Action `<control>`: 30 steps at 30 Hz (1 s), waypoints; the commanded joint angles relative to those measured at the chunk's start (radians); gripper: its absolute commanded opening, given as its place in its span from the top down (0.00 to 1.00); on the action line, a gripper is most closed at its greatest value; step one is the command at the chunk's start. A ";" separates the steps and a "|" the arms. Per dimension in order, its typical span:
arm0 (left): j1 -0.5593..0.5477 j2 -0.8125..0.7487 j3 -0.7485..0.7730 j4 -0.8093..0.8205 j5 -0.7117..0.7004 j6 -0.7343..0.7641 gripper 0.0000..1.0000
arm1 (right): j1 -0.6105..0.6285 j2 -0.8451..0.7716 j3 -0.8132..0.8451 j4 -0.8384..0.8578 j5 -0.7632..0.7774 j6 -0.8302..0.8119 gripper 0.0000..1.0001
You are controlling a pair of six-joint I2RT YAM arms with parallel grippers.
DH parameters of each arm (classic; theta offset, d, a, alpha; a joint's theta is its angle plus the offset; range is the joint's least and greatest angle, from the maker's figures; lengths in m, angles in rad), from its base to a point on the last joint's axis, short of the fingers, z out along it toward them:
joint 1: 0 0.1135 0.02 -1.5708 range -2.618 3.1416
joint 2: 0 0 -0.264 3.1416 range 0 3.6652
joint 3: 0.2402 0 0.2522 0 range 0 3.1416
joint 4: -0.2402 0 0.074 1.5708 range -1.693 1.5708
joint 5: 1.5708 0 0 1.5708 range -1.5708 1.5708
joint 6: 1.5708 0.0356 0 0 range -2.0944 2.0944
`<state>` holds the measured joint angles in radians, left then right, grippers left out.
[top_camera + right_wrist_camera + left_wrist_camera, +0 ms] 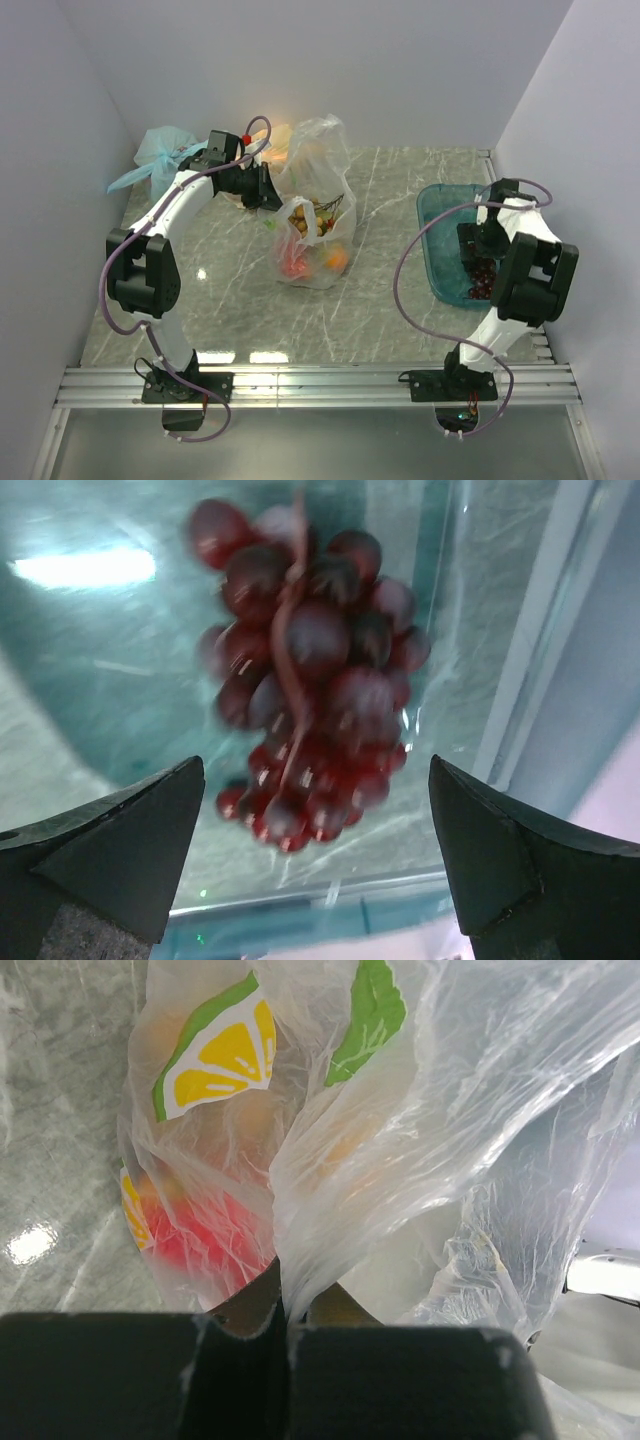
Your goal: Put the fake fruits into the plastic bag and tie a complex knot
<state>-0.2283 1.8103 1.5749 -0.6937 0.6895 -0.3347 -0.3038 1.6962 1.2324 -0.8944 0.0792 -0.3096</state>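
Observation:
The clear plastic bag [318, 215] stands mid-table with its mouth held up, and lemon and leaf prints show on its film [215, 1055]. Fake fruits lie inside it: a red one [293, 263], an orange one [336, 259] and yellowish ones [308, 222]. My left gripper [285, 1312] is shut on a fold of the bag's rim at the bag's left side [267, 192]. A bunch of dark red fake grapes [300, 720] lies in the teal tray [437, 215] on the right. My right gripper [315, 855] hangs open just above the grapes, one finger on each side, touching nothing.
A knotted light blue bag [165, 158] sits at the back left corner, with an orange-yellow bag [283, 138] behind the clear one. White walls close in the left, back and right. An aluminium rail [320, 383] runs along the near edge.

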 commanded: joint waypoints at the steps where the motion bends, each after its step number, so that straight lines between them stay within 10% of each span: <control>1: 0.000 -0.039 0.013 0.025 0.004 0.014 0.97 | -0.018 0.063 0.042 0.038 0.001 0.013 0.00; 9: -0.002 -0.022 0.017 0.040 0.007 -0.001 0.98 | -0.020 0.195 0.079 0.057 -0.180 0.038 0.14; 19: -0.003 -0.009 0.036 0.023 0.004 0.008 0.99 | -0.027 0.047 0.061 0.078 -0.317 -0.011 0.77; 30: -0.005 -0.016 0.030 0.020 0.010 0.013 0.99 | 0.070 -0.170 0.462 0.084 -0.751 0.195 0.78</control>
<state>-0.2287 1.8103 1.5749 -0.6899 0.6899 -0.3347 -0.2932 1.5990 1.5757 -0.8715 -0.4931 -0.2470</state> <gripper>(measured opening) 0.017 0.438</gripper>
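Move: The dark red grape bunch lies almost straight under the open right hand, about 5 cm below and perhaps 1 cm ahead. The blue tray around it has its middle some 7 cm ahead and 3 cm to the left, 5 cm down. The plastic bag of fruit stands about 43 cm to the left and 7 cm farther out. From the left hand the grapes are roughly 54 cm right, 9 cm back and 17 cm below. The right fingers shut around the grape bunch: the hand first sinks about 5 cm onto it, easing slightly forward as they close to under half open. It then lifts the bunch fast, some 20 cm up, while swinging forward and left and tipping the fingers roughly 40 degrees out from pointing down, forward and left. The left hand keeps its pinch on the bag's rim, still. ##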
